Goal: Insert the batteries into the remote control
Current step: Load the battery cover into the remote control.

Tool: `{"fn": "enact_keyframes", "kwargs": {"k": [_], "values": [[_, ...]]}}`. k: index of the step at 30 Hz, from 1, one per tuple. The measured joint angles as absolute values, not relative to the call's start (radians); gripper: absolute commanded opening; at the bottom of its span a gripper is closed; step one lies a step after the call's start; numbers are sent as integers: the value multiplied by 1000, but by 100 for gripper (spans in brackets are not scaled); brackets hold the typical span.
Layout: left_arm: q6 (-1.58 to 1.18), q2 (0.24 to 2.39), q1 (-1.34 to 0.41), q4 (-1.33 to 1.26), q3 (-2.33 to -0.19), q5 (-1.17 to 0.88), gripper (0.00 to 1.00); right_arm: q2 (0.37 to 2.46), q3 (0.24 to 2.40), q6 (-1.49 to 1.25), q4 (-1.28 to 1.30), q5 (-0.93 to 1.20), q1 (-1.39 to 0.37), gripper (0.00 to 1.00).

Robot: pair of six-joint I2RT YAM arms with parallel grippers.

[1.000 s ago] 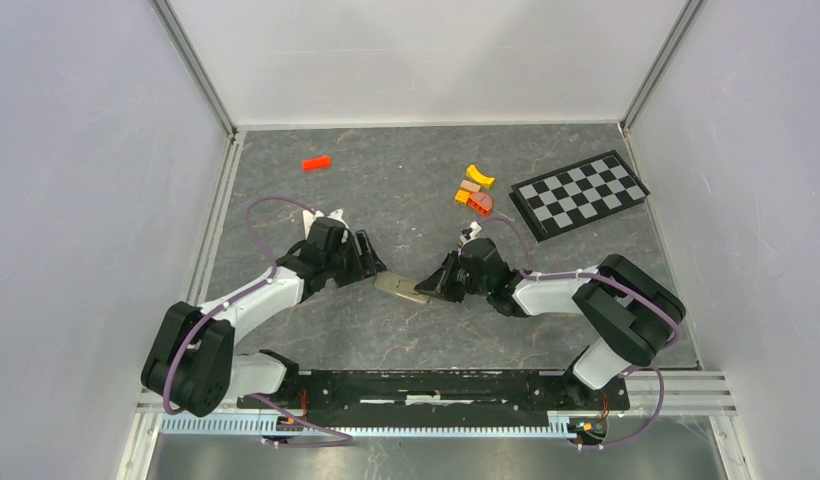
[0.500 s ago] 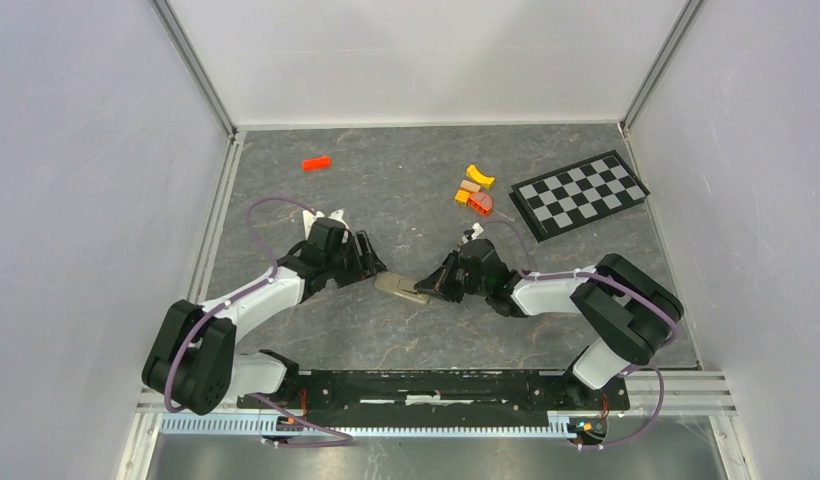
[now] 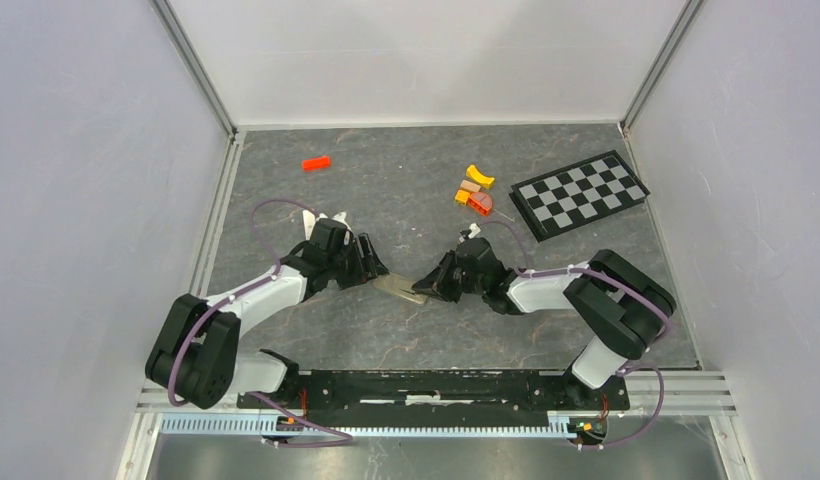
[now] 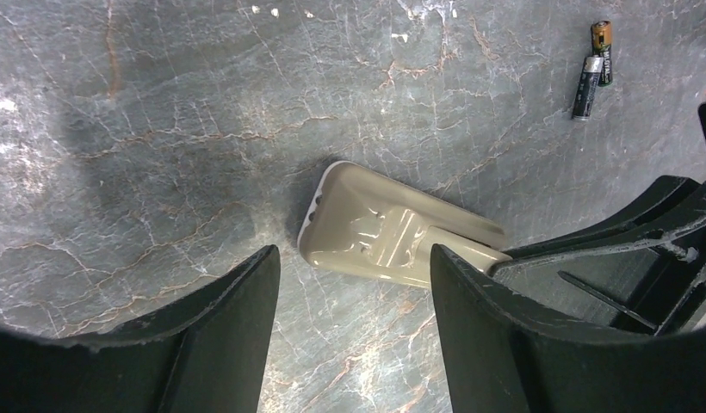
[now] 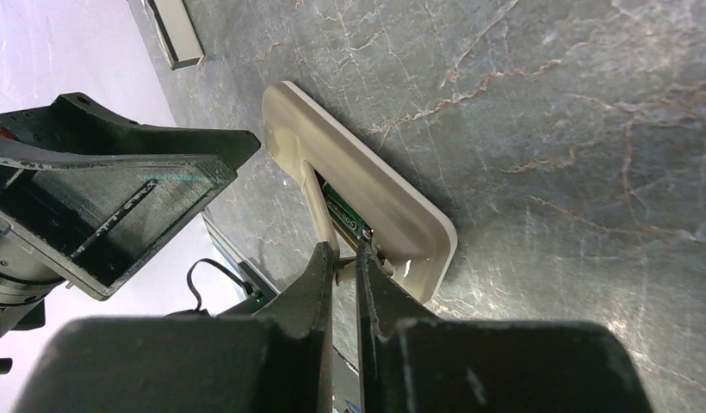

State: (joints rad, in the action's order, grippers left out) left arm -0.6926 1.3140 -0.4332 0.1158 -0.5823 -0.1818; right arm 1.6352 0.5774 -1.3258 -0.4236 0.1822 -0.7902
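Observation:
The remote control [image 3: 398, 287] lies face down mid-table, its tan back up. In the right wrist view its recess [image 5: 354, 225] holds one green-labelled battery [image 5: 345, 213]. My right gripper [image 5: 346, 255] has its tips at the recess's near end, jaws fully shut and holding nothing. My left gripper [image 4: 354, 258] stands open, with the remote's [image 4: 393, 237] other end just beyond its fingertips and untouched. Two loose batteries [image 4: 588, 82] lie on the table further off. In the top view the two grippers, left [image 3: 372, 266] and right [image 3: 428, 284], face each other across the remote.
A cluster of orange and yellow blocks [image 3: 474, 190] and a checkerboard plate [image 3: 579, 193] lie at the back right. A single orange block [image 3: 316, 162] sits at the back left. A white bar [image 5: 179, 34] lies near the left arm. Walls close in three sides.
The right gripper's jaws are still fully shut. Both arms have barely shifted, and the remote stays where it was.

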Motion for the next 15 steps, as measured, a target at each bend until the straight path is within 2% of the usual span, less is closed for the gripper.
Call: {"fn": "enact_keyframes", "kwargs": {"k": [6,15], "values": [[-693,1318,-433,113,-582,-194,69,1655,590,-1323,-425,191,-790,15],[-693,1322,-433,109,-582,-193,69,1648,606,-1309,-403,194,-792,42]]}}
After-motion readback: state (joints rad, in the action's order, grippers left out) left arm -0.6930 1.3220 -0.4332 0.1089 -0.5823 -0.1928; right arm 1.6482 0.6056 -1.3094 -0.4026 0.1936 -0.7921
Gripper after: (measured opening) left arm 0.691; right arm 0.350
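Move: The battery cover, about 2 cm to the left and just below the right fingertips, leans out of the remote control with its right end at those tips. The remote's battery compartment lies some 2 cm left of the right hand and 2 cm below it; the remote's middle is about 3 cm left, level fore and aft. Two loose batteries lie about 9 cm ahead and 11 cm to the right. From the left hand, at the remote's left end, the compartment is roughly 6 cm right and 3 cm back. The right hand stays over the near end of the compartment, edging about half a centimetre left towards the remote's middle with a tiny dip and return, while its almost-shut fingers spread to about a third open and let go of the cover's raised end. The left hand holds still without turning, its fingers kept wide open at the remote's other end. ##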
